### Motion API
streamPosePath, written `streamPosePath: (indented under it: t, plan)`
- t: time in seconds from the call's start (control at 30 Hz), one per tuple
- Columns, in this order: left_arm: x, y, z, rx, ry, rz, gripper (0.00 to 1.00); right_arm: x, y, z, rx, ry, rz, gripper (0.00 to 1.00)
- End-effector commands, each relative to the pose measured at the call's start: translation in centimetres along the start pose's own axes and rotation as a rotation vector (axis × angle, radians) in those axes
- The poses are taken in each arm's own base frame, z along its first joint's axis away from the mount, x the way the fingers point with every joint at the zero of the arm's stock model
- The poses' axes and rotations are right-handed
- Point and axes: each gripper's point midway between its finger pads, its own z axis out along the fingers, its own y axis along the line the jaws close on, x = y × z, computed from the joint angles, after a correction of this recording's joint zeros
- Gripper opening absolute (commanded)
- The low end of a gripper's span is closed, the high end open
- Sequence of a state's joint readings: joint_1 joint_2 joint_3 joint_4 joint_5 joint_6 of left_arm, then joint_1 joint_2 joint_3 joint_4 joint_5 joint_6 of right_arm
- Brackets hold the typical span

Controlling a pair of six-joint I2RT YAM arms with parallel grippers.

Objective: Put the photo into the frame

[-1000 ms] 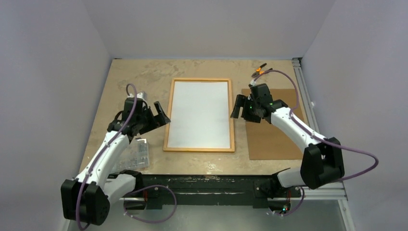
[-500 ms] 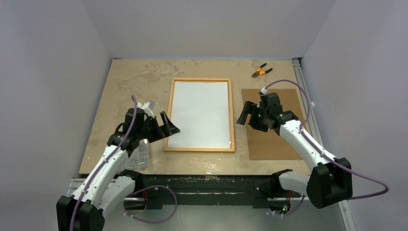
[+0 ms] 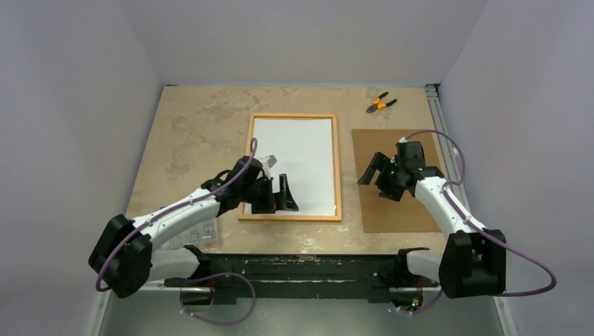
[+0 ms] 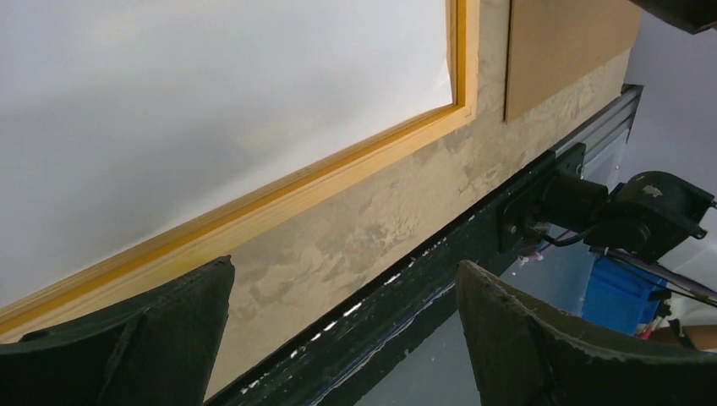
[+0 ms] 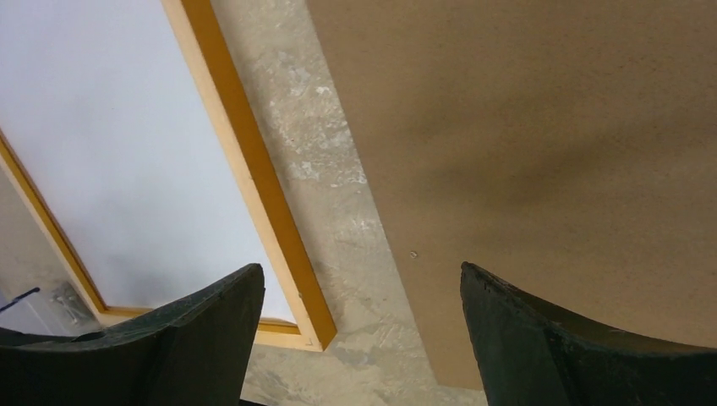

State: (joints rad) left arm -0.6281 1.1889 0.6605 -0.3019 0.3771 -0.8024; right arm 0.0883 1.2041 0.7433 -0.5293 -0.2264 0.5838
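The frame (image 3: 338, 168) with its thin orange border lies flat mid-table, also in the left wrist view (image 4: 338, 173) and the right wrist view (image 5: 254, 178). The photo (image 3: 298, 157) lies inside it and shows only a plain white face; its near right corner curls up a little (image 4: 446, 72). My left gripper (image 3: 280, 199) hovers open over the frame's near edge, nothing between its fingers (image 4: 344, 266). My right gripper (image 3: 377, 183) is open and empty (image 5: 362, 269), above the left edge of the brown board.
A plain brown backing board (image 3: 403, 203) lies right of the frame. Orange-handled pliers (image 3: 379, 103) sit at the back right. A clear plastic piece (image 3: 203, 227) lies near the left arm. A metal rail (image 3: 441, 133) runs along the table's right edge.
My left arm has swung right, from beside the frame's left rail to over its near edge. My right arm has drawn back to the right, over the board's left edge, its jaws slightly wider.
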Motion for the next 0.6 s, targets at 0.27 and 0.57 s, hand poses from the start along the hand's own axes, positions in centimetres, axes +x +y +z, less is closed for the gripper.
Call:
streamPosePath:
  t: [0.27,0.57]
  plan:
    - [1.3,-7.1,3.2,-0.119,0.013,0.205,1.00,-3.4,-4.9,-0.9,0.313,-0.068,0.058,0.85]
    - [-0.5,-6.9,0.4,-0.315,-0.125,0.311,1.00,-3.1,-8.2,0.7,0.499,-0.033,0.098,0.86]
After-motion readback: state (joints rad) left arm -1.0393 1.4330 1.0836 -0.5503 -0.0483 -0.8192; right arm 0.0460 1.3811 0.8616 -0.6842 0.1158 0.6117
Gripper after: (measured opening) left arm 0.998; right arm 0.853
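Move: Lying some 39 cm to the left hand's right and 13 cm ahead is the middle of the bare backing board; its nearer left edge is only about 25 cm off to the right. From the right hand, already over the board, its middle is roughly 9 cm right and 4 cm ahead, about 8 cm below. The frame with the photo in it centres 17 cm ahead of the left hand, 4 cm right and 9 cm below. Sweeping about 8 cm right above the near part of the frame, slightly back at first, the left hand heads for the backing board, then lifts some 3 cm as its slanting fingers steepen. The right hand crosses above the board about 7 cm to the right and sinks 3 cm, losing its leftward lean by roughly 20 degrees and turning slightly clockwise. Both grippers stay open and empty. ##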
